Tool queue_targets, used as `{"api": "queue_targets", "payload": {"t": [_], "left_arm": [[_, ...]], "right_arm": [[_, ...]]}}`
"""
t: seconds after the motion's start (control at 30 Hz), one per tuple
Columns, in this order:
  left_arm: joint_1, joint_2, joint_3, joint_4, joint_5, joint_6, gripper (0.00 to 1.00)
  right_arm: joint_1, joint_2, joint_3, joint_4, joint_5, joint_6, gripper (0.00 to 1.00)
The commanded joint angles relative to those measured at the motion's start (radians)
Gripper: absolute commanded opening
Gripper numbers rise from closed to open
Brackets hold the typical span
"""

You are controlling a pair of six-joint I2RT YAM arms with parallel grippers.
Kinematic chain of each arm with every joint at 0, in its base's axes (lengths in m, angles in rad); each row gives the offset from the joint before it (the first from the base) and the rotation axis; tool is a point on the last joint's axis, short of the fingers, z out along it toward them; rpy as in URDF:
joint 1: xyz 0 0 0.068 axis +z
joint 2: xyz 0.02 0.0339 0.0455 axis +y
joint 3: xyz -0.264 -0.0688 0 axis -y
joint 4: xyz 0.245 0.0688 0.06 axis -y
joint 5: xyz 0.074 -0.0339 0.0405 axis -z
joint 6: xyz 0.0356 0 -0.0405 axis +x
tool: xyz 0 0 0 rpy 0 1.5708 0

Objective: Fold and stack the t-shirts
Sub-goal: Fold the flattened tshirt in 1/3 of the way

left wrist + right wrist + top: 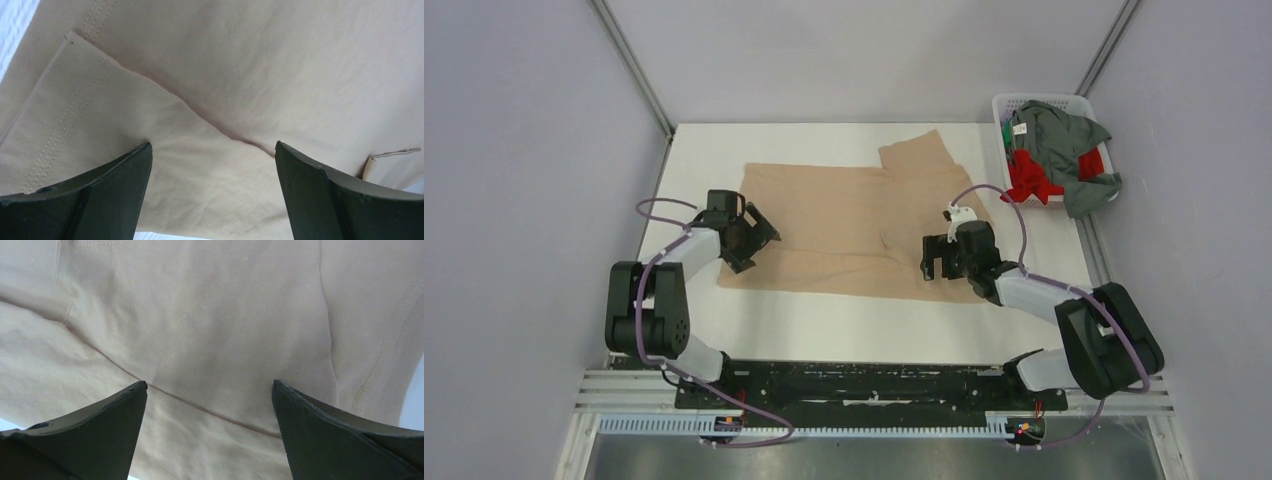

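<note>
A large tan-beige t-shirt (844, 215) lies spread across the white table, one sleeve pointing to the far side. My left gripper (754, 242) hovers open over its left edge, where the hem stitching and a folded-over layer (100, 115) fill the left wrist view. My right gripper (936, 262) stands open over the shirt's right near part; a crease (200, 407) runs between its fingers. Nothing sits between either pair of jaws. A grey-green t-shirt (1064, 150) and a bright red t-shirt (1029, 180) lie bunched in the basket.
The white lattice basket (1004, 105) stands at the table's far right corner, the grey-green shirt spilling over its near rim. Metal frame posts rise at both far corners. Bare white table (864, 325) shows between the shirt and the arm bases.
</note>
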Motion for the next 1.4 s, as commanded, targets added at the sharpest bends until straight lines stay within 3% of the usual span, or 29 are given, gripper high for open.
{"api": "queue_targets", "payload": {"t": [0.0, 0.3, 0.5, 1.1, 1.23, 1.37], "left_arm": [[-0.016, -0.078, -0.198, -0.124, 0.011, -0.032, 1.0], [-0.098, -0.377, -0.433, -0.199, 0.004, -0.121, 1.0], [-0.107, -0.534, -0.407, -0.34, -0.057, -0.159, 1.0], [-0.107, -0.678, -0.39, -0.411, -0.039, -0.165, 1.0], [-0.107, -0.695, -0.327, -0.412, -0.068, -0.154, 1.0], [-0.103, -0.6, -0.177, -0.415, -0.17, -0.119, 1.0]], "right_arm": [[-0.003, -0.103, -0.136, -0.292, 0.066, 0.085, 0.98], [-0.002, -0.339, -0.231, -0.508, 0.114, 0.126, 0.98], [-0.003, -0.387, -0.201, -0.57, 0.145, 0.163, 0.98], [-0.003, -0.512, -0.16, -0.673, 0.062, 0.182, 0.98], [-0.003, -0.521, -0.084, -0.599, 0.088, 0.124, 0.98], [-0.002, -0.498, -0.016, -0.458, 0.116, 0.102, 0.98]]}}
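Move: Both open hands are already down on the folded-up t-shirt. The near table edge, towards which it goes, lies about 33 cm straight back from the left hand and some 30 cm straight back from the right. The t-shirt's near folded edge is roughly 11 cm straight behind each hand; the folded-over panel's loose edge runs right at the left hand and about 2 cm straight behind the right. All lie barely below the fingers. Back towards the bases go both hands together, fingers wide open and tips still on the cloth, dragging the t-shirt flat over the table towards its near edge. The left travels about 16 cm, the right some 11 cm back and 5 cm to its right, turning about 10 degrees clockwise; both run fast, then slow, and rise about a centimetre at the very end. ##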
